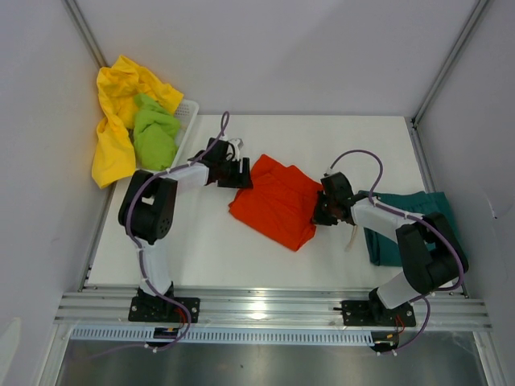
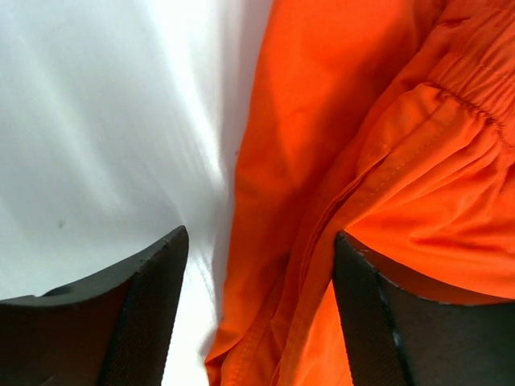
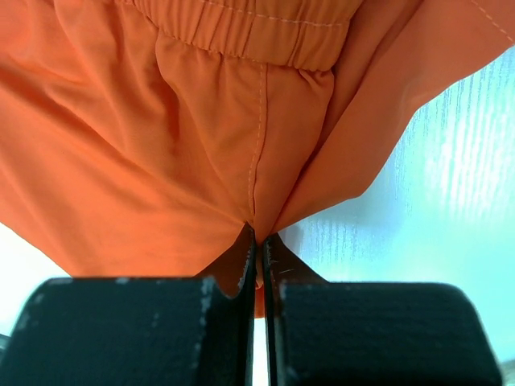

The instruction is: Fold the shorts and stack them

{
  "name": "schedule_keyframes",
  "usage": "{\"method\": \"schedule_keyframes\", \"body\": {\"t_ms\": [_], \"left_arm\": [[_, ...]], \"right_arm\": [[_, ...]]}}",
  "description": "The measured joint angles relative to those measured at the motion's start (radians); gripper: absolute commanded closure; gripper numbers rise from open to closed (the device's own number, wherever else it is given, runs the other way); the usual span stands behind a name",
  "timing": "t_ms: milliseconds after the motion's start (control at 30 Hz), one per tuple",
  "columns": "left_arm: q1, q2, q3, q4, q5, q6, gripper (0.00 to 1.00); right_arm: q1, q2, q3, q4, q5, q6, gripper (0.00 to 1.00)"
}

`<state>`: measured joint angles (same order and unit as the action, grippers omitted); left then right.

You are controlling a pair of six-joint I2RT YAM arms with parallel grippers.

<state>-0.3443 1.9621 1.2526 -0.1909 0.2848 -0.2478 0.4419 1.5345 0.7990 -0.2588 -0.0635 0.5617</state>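
The orange-red shorts [image 1: 273, 201] lie crumpled in the middle of the table. My left gripper [image 1: 241, 173] is at their upper left edge. In the left wrist view its gripper [image 2: 261, 237] is open, with a hemmed fold of the orange-red shorts [image 2: 322, 161] between the two dark fingers [image 2: 153, 305], not pinched. My right gripper [image 1: 323, 211] is at the shorts' right edge. In the right wrist view this gripper [image 3: 258, 235] is shut on a pinch of the orange-red shorts [image 3: 161, 145] below the elastic waistband. Folded dark teal shorts [image 1: 410, 225] lie at the right.
A white plastic basket [image 1: 187, 112] stands at the back left, with yellow shorts [image 1: 117, 121] and lime green shorts [image 1: 153, 135] hanging over it. Grey walls and metal frame rails enclose the white table [image 1: 201, 249]. The right arm reaches across the teal shorts.
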Motion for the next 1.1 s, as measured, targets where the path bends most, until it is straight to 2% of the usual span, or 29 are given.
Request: {"method": "schedule_keyframes", "body": {"t_ms": [67, 167, 267, 400, 433, 467, 533, 567, 633, 667, 833, 1100], "left_arm": [[0.001, 0.009, 0.010, 0.003, 0.018, -0.005, 0.30], [0.002, 0.029, 0.033, 0.008, 0.049, -0.006, 0.23], [0.002, 0.050, 0.060, 0.009, 0.089, -0.006, 0.23], [-0.003, 0.089, 0.109, -0.006, 0.133, -0.004, 0.34], [-0.005, 0.098, 0.119, -0.011, 0.142, -0.003, 0.39], [-0.006, 0.107, 0.127, -0.014, 0.149, -0.004, 0.49], [-0.009, 0.123, 0.145, -0.032, 0.156, -0.003, 0.64], [-0.010, 0.132, 0.152, -0.040, 0.161, -0.005, 0.81], [-0.013, 0.143, 0.159, -0.051, 0.166, -0.008, 0.98], [-0.014, 0.143, 0.159, -0.058, 0.166, -0.010, 1.00], [-0.016, 0.113, 0.111, -0.026, 0.138, -0.023, 1.00], [-0.030, -0.160, -0.239, 0.068, -0.020, -0.148, 1.00]], "right_arm": [[0.000, 0.000, 0.000, 0.001, -0.004, -0.003, 1.00], [0.000, 0.000, 0.000, 0.002, -0.006, -0.008, 1.00], [0.000, 0.000, -0.001, 0.002, -0.011, -0.012, 1.00], [0.000, 0.000, -0.001, 0.002, -0.019, -0.013, 1.00], [0.000, 0.000, -0.001, 0.002, -0.022, -0.014, 1.00], [0.000, 0.000, -0.001, 0.002, -0.024, -0.014, 1.00], [0.000, 0.000, -0.001, 0.003, -0.026, -0.015, 1.00], [0.000, 0.000, -0.001, 0.003, -0.028, -0.015, 1.00], [0.000, 0.000, -0.001, 0.004, -0.032, -0.016, 1.00], [0.000, 0.000, -0.001, 0.005, -0.033, -0.016, 1.00], [0.000, -0.001, 0.000, 0.003, -0.047, -0.023, 1.00], [0.029, 0.034, 0.082, -0.075, -0.050, -0.105, 1.00]]}}
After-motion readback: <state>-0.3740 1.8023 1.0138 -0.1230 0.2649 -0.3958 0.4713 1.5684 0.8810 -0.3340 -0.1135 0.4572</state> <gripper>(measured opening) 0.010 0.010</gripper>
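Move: The left fingers straddle the left side edge of the orange shorts, about 2 cm to the hand's right and 1 cm below it. The middle of the shorts lies some 8 cm right, 5 cm back; the laundry basket stands roughly 25 cm left, 14 cm ahead. From the right hand, holding their right side, their middle is about 11 cm left, 6 cm ahead; the folded teal shorts are 26 cm right, 2 cm back. The left hand, its fingers still well apart, slides about 4 cm to the right over the left side edge of the orange shorts, dips about a centimetre and closes fully, pinching the fabric. Keeping that pinch, it drags the edge back towards the base by some 6 cm and about 4 cm to the left, turning about 10 degrees counter-clockwise, while the right hand keeps its shut grip on the right side as an anchor, easing 1 to 2 cm left only late on. ##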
